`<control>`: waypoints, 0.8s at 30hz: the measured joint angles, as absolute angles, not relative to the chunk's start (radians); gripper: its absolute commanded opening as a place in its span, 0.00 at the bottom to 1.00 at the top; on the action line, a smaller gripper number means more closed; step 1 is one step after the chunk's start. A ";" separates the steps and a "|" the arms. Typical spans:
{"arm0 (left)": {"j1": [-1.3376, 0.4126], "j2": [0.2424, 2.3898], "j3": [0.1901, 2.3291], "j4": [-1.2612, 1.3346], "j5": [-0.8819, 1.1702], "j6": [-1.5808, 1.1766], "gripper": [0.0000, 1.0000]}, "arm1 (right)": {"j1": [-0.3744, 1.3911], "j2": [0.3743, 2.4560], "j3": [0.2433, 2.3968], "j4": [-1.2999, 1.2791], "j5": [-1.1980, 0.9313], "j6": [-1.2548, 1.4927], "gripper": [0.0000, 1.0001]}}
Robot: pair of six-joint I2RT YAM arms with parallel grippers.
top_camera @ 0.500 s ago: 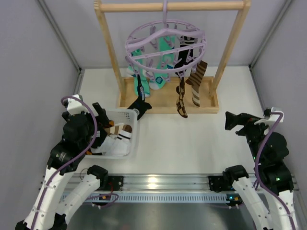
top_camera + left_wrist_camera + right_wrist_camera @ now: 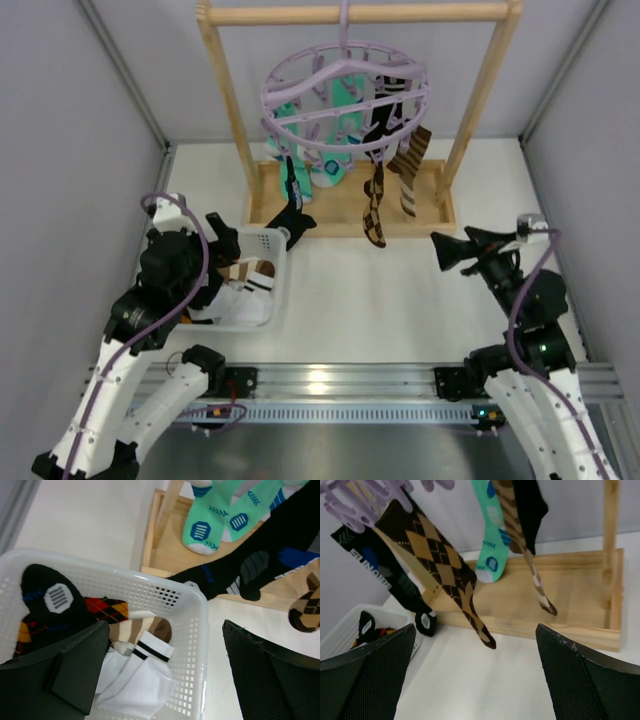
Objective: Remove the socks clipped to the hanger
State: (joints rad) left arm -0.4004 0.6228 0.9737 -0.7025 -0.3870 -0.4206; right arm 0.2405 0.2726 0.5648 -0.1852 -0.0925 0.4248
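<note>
The lavender hanger [image 2: 345,100] hangs from the wooden rack's top bar. Clipped to it are mint-teal socks [image 2: 330,172], a black sock [image 2: 293,212], a brown argyle sock [image 2: 375,212] and a brown striped sock [image 2: 410,172]. My left gripper [image 2: 228,247] is open and empty above the white basket [image 2: 272,290]; the left wrist view [image 2: 165,675] shows the black sock [image 2: 250,570] and the mint socks [image 2: 220,520] ahead. My right gripper [image 2: 452,250] is open and empty, high above the table, to the right of the argyle sock [image 2: 445,565], which hangs ahead in the right wrist view [image 2: 475,675].
The wooden rack [image 2: 445,215] has a flat base tray and two uprights. The basket holds loose socks: white with black bands, brown striped, red argyle, black. Grey walls close in both sides.
My right arm has swung left and forward toward the rack. My left arm has shifted slightly right over the basket. The argyle sock has swayed a little.
</note>
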 measured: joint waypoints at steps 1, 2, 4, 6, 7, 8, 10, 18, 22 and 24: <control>-0.400 0.633 0.974 -0.702 -0.365 -0.434 0.98 | 0.241 0.317 0.553 -0.141 -0.143 0.426 0.99; -0.400 0.642 0.974 -0.701 -0.345 -0.445 0.98 | 0.241 0.368 0.544 -0.102 -0.187 0.425 0.99; -0.400 0.662 0.972 -0.692 -0.294 -0.469 0.98 | 0.245 0.476 0.528 -0.027 -0.247 0.418 0.99; -0.400 0.682 0.960 -0.672 -0.235 -0.498 0.98 | 0.267 0.564 0.520 0.022 -0.266 0.397 0.99; -0.400 0.691 0.949 -0.659 -0.202 -0.512 0.98 | 0.286 0.615 0.518 0.049 -0.268 0.383 0.99; -0.400 0.700 0.936 -0.645 -0.168 -0.527 0.98 | 0.319 0.669 0.518 0.077 -0.253 0.359 0.99; -0.400 0.719 0.912 -0.625 -0.113 -0.553 0.98 | 0.376 0.752 0.518 0.112 -0.237 0.320 0.98; -0.401 0.749 0.850 -0.590 -0.034 -0.623 0.98 | 0.536 1.105 0.567 0.282 -0.148 0.140 0.94; -0.402 0.728 0.846 -0.577 -0.021 -0.627 0.98 | 0.537 1.223 0.599 0.367 -0.116 0.079 0.74; -0.403 0.717 0.842 -0.575 -0.012 -0.626 0.98 | 0.538 1.273 0.617 0.405 -0.115 0.052 0.50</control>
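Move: The brown-and-black argyle sock hangs about 13 cm ahead of the right hand, 14 cm to its left, its middle some 8 cm below. The beige-striped sock hangs some 6 cm farther out than the argyle sock and 7 cm to its right. From the left hand, the black sock is roughly 8 cm ahead, 13 cm right and 7 cm lower; the argyle sock is 12 cm ahead and 32 cm right. The basket's middle lies 20 cm below that hand, 2 cm back and 3 cm left. At the hanging argyle sock's toe end the right hand arrives open, sweeping about 14 cm left, as far down and 12 cm forward, turning counter-clockwise and rolling its left side down; its fingers begin closing at the end. The left hand, still open, shifts 8 cm right and 5 cm down towards the black sock. ##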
